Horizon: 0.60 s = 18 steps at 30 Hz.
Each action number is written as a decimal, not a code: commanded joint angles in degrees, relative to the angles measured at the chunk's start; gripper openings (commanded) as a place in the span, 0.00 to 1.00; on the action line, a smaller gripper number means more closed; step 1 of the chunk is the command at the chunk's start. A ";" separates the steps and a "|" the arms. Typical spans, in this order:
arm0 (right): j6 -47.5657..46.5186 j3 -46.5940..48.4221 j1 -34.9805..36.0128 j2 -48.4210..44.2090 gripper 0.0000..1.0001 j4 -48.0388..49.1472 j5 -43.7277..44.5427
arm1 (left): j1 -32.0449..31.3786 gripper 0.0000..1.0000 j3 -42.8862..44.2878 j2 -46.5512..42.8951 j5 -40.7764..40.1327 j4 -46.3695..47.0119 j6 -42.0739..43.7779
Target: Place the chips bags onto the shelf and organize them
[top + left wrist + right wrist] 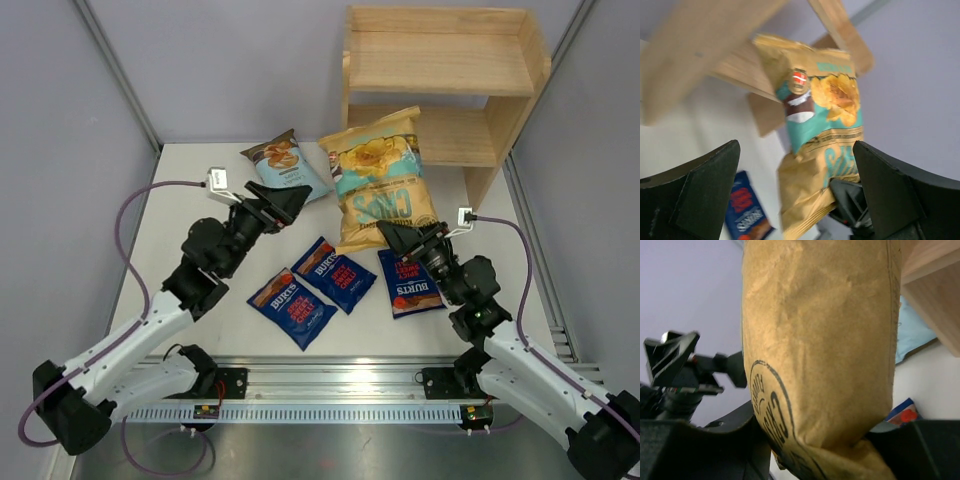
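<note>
The large yellow-gold chips bag (385,180) is held tilted in the air, its top in front of the shelf. My right gripper (397,238) is shut on its bottom edge; in the right wrist view the bag (825,340) fills the space between the jaws (825,450). My left gripper (288,203) hangs open to the left of the bag, holding nothing; its wrist view faces the bag (825,130) through the wide jaws (795,150). A light blue bag (285,160) and three dark blue bags (293,307) (335,274) (410,283) lie on the table.
The wooden shelf stands at the back right against the wall. Both of its tiers hold nothing. The table's metal rail (340,375) runs along the near edge between the arm bases. Grey walls close in the left and right sides.
</note>
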 commanded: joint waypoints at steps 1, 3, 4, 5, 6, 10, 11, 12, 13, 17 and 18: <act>5.20 0.26 -5.24 1.87 0.17 6.73 0.73 | 2.75 0.99 2.31 -5.95 -10.37 -15.79 11.02; 7.76 0.09 -9.90 4.24 0.17 8.49 -2.34 | 3.99 0.99 3.10 -8.67 -10.55 -18.62 14.36; 10.56 -0.09 -11.22 5.03 0.17 9.71 -2.97 | 4.95 0.99 4.06 -9.47 -10.81 -23.07 15.25; 11.89 -0.26 -13.06 6.61 0.16 10.51 -3.50 | 5.40 0.99 4.42 -10.09 -11.07 -24.94 15.95; 12.77 -0.96 -13.69 7.49 0.16 11.65 -3.67 | 5.66 0.99 4.77 -10.96 -11.08 -26.27 17.79; 14.01 0.17 -16.85 10.92 0.16 14.29 -4.81 | 5.93 0.99 6.44 -15.18 -9.33 -31.36 23.33; 14.10 0.70 -17.73 12.41 0.16 14.38 -5.43 | 5.93 0.99 7.75 -15.45 -8.80 -32.42 25.69; 14.45 2.01 -20.09 13.21 0.16 14.30 -6.57 | 6.02 0.99 8.55 -15.54 -8.53 -33.91 26.67; 15.23 2.80 -21.24 14.08 0.16 14.30 -7.36 | 6.02 0.99 9.16 -15.54 -8.01 -36.80 27.73; 17.35 8.77 -28.09 21.01 0.16 13.33 -13.24 | 5.93 0.99 10.84 -17.11 -8.26 -41.83 31.77; 17.44 10.36 -30.37 22.52 0.16 11.59 -14.56 | 6.02 0.99 10.67 -17.65 -8.44 -42.71 32.21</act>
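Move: The lower shelf, where the yellow chips bag in the right hand is going, has its middle about 30 cm ahead of that hand, 8 cm right and 11 cm below. On the table some 28 cm below the hand, the right-hand Burts bag lies 2 cm ahead and 7 cm right, and the middle Burts bag 5 cm ahead and 13 cm left. From the left hand, the lower shelf is roughly 27 cm ahead, 30 cm right and 17 cm below. Right hand carries its bag forward, right and down about 15 cm towards the lower shelf; left withdraws leftward. ##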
